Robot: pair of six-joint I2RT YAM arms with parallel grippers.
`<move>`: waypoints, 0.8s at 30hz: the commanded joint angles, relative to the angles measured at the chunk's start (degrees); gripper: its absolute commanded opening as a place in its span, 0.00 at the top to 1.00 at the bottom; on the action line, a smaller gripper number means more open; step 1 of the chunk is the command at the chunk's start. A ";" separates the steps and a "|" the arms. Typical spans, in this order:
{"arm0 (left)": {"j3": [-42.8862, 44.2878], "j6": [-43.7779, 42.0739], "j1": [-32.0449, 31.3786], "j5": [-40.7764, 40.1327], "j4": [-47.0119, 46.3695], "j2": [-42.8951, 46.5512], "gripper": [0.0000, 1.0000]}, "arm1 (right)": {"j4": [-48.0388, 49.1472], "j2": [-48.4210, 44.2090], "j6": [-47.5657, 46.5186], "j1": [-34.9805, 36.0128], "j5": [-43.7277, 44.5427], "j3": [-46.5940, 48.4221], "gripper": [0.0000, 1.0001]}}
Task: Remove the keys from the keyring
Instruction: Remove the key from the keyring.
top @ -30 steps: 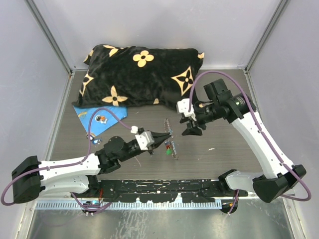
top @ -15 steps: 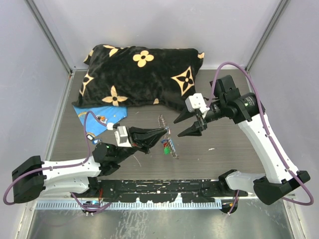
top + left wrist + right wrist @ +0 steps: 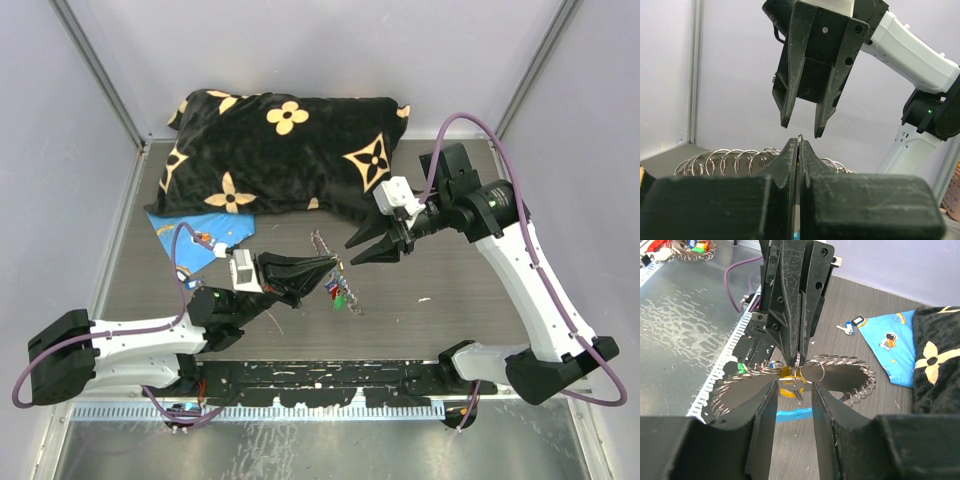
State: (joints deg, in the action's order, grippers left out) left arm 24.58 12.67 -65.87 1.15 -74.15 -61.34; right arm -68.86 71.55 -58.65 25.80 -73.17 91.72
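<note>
The keyring [image 3: 340, 285] is a chain of small silver rings with a light-blue section [image 3: 795, 415]. My left gripper [image 3: 331, 264] is shut on one thin ring of it and holds it off the table. That pinch also shows in the left wrist view [image 3: 799, 142]. Small keys [image 3: 338, 296] with red and green heads hang on the chain. My right gripper [image 3: 794, 390] is open, and a yellow-headed key [image 3: 791, 386] hangs just ahead of its fingertips. In the top view the right gripper [image 3: 358, 250] points at the left gripper's tips from the right.
A black pillow [image 3: 280, 150] with tan flowers lies at the back. A blue printed cloth [image 3: 200, 235] lies left of the grippers, with loose keys [image 3: 850, 326] beside it. Another bunch of rings and keys [image 3: 692, 247] lies beyond the table's near rail.
The left gripper has lifted the keyring slightly. The right gripper rose, then moved left to the left gripper's tips, and its jaws have narrowed just short of the yellow key.
</note>
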 commanded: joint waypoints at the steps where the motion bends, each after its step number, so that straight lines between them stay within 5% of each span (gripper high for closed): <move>1: 3.76 0.53 0.29 0.43 -6.96 0.18 1.00 | 2.76 0.26 1.86 0.52 -1.43 0.94 0.62; 19: 4.32 0.54 0.29 0.18 -6.41 -0.08 1.00 | 5.66 0.17 3.47 3.28 1.39 -1.65 0.76; 24: 4.09 0.44 0.24 -0.07 -6.29 0.33 1.00 | 5.74 -0.02 3.38 3.45 2.09 -1.58 0.91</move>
State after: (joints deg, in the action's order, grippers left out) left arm 25.91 12.93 -65.87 1.39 -74.32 -61.91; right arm -64.69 72.14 -55.77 28.82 -71.20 89.76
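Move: The yellow-headed key stands out at the left fingertips, about 2 cm to the right hand's left and 1 cm below it, level in reach; from the left hand, which already grips its ring, it is some 1 cm to the right. The metal coil hangs below, its middle roughly 3 cm back, 2 cm left and 5 cm under the right hand. The green tag is about 7 cm back, 2 cm left and 7 cm lower. Slowly left and down, about 1.5 cm in all, the right hand eases its half-open fingers in towards the closed left fingertips, shutting them nearly all the way until the tips pinch the key's metal part just below where the left hand has hold. The left hand keeps its grip on the ring, still pointing right and up, and rises by barely a centimetre. ##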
